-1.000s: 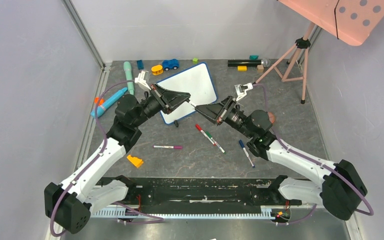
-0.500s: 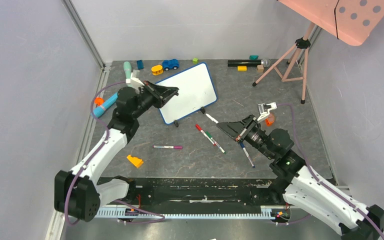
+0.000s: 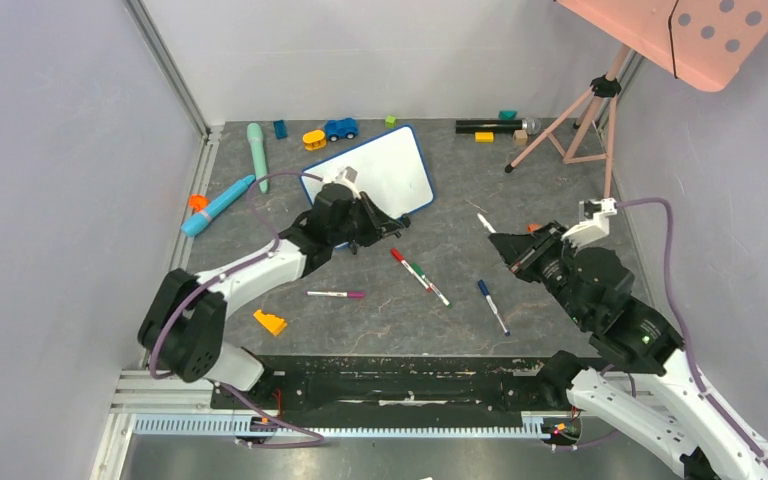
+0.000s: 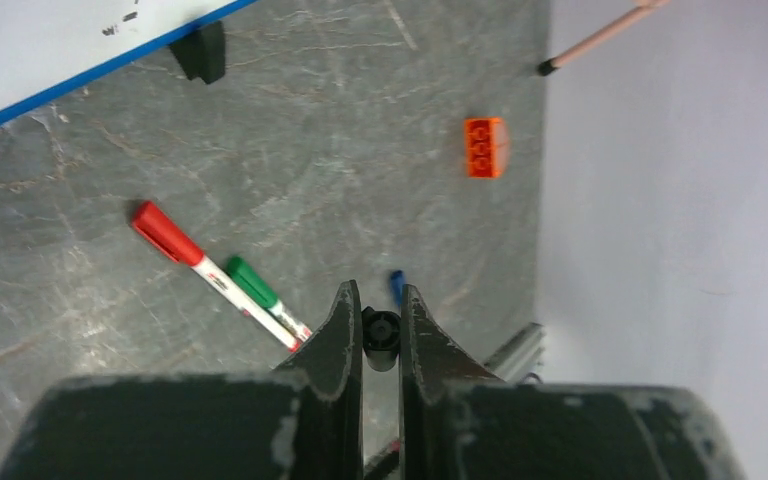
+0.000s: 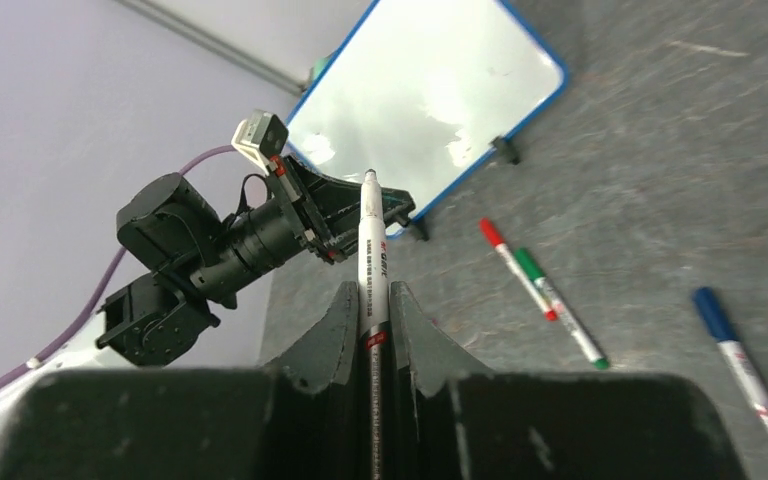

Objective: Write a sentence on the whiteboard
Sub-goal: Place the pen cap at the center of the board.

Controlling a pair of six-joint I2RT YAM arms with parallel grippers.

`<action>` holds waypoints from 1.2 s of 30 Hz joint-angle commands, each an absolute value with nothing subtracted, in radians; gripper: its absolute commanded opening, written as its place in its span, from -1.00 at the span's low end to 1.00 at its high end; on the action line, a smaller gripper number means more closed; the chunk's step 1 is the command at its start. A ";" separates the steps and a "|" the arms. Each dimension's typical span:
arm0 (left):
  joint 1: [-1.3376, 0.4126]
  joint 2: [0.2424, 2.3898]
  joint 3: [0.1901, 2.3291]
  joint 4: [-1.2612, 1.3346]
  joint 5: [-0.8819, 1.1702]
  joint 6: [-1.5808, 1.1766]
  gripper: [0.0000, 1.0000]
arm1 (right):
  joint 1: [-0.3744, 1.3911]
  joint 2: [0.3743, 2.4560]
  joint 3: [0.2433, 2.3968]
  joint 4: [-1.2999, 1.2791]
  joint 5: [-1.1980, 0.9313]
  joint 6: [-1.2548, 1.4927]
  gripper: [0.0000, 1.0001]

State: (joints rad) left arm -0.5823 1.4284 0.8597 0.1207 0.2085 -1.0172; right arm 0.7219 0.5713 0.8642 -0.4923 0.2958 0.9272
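The whiteboard (image 3: 385,168), white with a blue frame, lies at the back centre and looks blank; no sentence shows on it. It also shows in the right wrist view (image 5: 430,100), and its corner shows in the left wrist view (image 4: 50,50). My left gripper (image 3: 392,228) is low at the board's near edge, shut on a small black marker cap (image 4: 381,335). My right gripper (image 3: 507,244) is to the right of the board, shut on an uncapped white marker (image 5: 372,250) whose tip points toward the board.
Red and green markers (image 3: 415,272), a blue marker (image 3: 492,306) and a pink-capped marker (image 3: 336,294) lie on the grey floor. An orange wedge (image 3: 270,322) is near left. Toys line the back wall. A pink tripod (image 3: 580,115) stands back right. An orange brick (image 4: 485,147) lies nearby.
The grippers met at the marker by the board, then pulled apart. My right arm drew back right with the marker. My left arm swung to the board's near edge with the cap.
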 commanded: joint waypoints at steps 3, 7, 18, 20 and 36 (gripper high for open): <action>-0.678 1.596 0.999 0.057 0.074 -0.870 -0.96 | 0.719 0.543 0.939 -0.694 0.463 0.863 -1.00; -0.733 1.697 1.066 0.042 0.058 -0.877 -0.95 | 0.719 0.543 0.967 -0.735 0.490 0.863 -1.00; -0.801 1.907 1.074 0.128 0.109 -1.035 -0.88 | 0.719 0.582 0.984 -0.752 0.515 0.848 -1.00; -0.809 1.913 1.084 0.118 0.093 -1.014 -0.68 | 0.720 0.596 0.996 -0.752 0.516 0.845 -1.00; -0.811 1.543 0.974 -0.072 0.029 -0.918 0.80 | 0.719 0.696 0.946 -0.721 0.450 0.823 -1.00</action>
State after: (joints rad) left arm -0.8066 1.7596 1.0424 -0.0212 0.0906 -0.9787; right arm 0.7219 0.6621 0.9756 -0.7658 0.4850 0.8146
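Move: The left hand holds the black pen cap above the table; the bare spot it is taken to lies about 3 cm back, 8 cm to its right and 15 cm below. The green marker lies some 9 cm back and 4 cm right of the hand, the red marker about 5 cm back and straight in line sideways, both at table height. From the right hand, which holds the pen, that spot is roughly 8 cm ahead, 9 cm left and 29 cm down. Left hand carries the cap some 14 cm down and 8 right, releases, rises; right hand shifts pen rightward. ##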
